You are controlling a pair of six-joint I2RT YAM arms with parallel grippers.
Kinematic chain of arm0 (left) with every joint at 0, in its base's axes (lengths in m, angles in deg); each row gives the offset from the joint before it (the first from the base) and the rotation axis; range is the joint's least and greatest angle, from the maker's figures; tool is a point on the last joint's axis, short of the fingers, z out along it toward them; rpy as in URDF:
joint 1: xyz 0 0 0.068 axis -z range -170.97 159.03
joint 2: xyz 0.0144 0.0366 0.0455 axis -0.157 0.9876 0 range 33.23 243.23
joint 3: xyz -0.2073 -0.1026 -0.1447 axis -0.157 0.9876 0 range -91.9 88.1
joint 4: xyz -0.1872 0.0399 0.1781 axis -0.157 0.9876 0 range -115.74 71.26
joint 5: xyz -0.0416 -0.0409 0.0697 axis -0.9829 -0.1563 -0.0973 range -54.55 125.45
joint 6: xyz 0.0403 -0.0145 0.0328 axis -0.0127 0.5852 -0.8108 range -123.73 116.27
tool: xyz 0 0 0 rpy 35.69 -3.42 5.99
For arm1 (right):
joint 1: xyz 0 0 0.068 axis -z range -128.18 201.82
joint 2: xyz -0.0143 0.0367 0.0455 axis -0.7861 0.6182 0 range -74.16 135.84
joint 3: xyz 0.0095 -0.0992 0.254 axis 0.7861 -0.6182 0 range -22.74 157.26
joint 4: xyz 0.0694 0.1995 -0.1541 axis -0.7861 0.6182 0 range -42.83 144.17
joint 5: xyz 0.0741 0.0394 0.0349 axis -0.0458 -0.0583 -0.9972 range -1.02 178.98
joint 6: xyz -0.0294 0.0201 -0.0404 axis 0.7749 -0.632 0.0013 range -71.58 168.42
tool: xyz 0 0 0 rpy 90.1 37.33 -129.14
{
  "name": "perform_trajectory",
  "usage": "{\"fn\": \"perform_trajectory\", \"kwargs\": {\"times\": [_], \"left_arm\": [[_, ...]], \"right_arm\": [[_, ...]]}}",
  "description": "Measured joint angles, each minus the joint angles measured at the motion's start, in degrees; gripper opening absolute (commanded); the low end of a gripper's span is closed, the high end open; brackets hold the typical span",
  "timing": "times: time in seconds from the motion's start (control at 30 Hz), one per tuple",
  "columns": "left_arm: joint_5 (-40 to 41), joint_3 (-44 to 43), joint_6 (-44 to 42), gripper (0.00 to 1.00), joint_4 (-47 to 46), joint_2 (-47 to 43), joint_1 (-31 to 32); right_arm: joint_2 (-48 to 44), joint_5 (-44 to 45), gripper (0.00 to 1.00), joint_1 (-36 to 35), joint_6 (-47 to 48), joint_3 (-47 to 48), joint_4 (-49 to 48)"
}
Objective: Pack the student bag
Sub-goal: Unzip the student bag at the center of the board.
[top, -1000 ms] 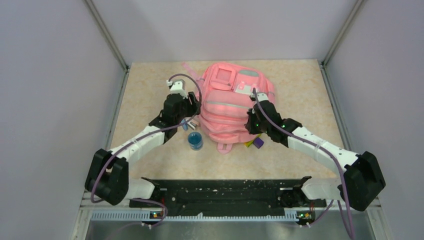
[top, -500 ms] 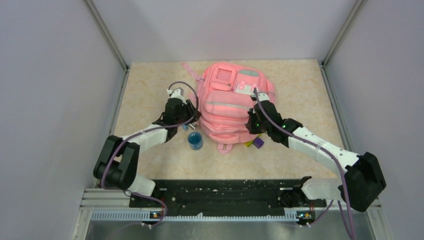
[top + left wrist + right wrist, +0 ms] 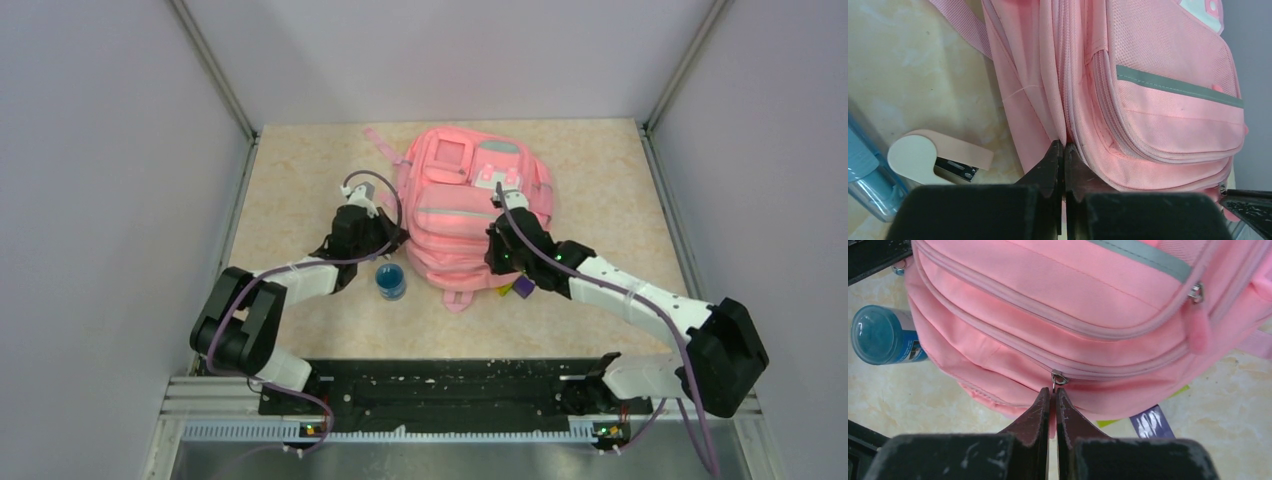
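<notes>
The student bag, a big pink backpack, lies flat in the middle of the table. My left gripper is at its left side. In the left wrist view the left gripper is shut, pinching a fold of the bag at the side seam. My right gripper is at the bag's near right. There the right gripper is shut on the pink tab hanging from a metal zip slider on the bag.
A blue capped bottle stands just left of the bag's near edge, close to the left gripper. A cream stapler lies beside the bag's left side. A purple card and a yellow-green sheet stick out from under the bag's near right.
The left gripper came down toward the table and closed on the bag's side. The right gripper, still shut, barely moved at the bag's near edge.
</notes>
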Motion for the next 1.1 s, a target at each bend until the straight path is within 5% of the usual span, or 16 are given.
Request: {"fn": "perform_trajectory", "kwargs": {"times": [0.33,1.1], "left_arm": [[1.20,1.75,1.97,0.00,-4.20,-0.02,3.19],[5.88,4.87,2.25,0.00,-11.78,-3.19,4.87]], "right_arm": [[10.47,-0.74,0.00,-6.36,-2.19,5.90,-4.04],[30.16,-3.19,0.00,-6.80,-2.75,28.09,-8.17]]}}
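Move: The right fingers, shut on the zip pull at the student bag's near side, have the bag's left edge, pinched by the left fingers, about 18 cm to their left and 6 cm ahead, nearly level. From the right hand, the blue jar stands some 20 cm left, 3 cm back and 6 cm lower; the purple block lies 7 cm right, 5 cm back and 8 cm below. The zip pull is about 18 cm right and 6 cm back of the left hand. Keeping its pinch on the zip pull, the right hand sweeps about 16 cm left along the bag's near side, dipping slightly at first, then bends forward and up around the near-left corner, about 7 cm forward in the later half and turning some 10 degrees counter-clockwise, until it is right beside the left fingers. The left hand keeps hold of the bag's left edge, shifting about 3 cm right and a little back before lifting about 3 cm and easing slightly back to the left. ##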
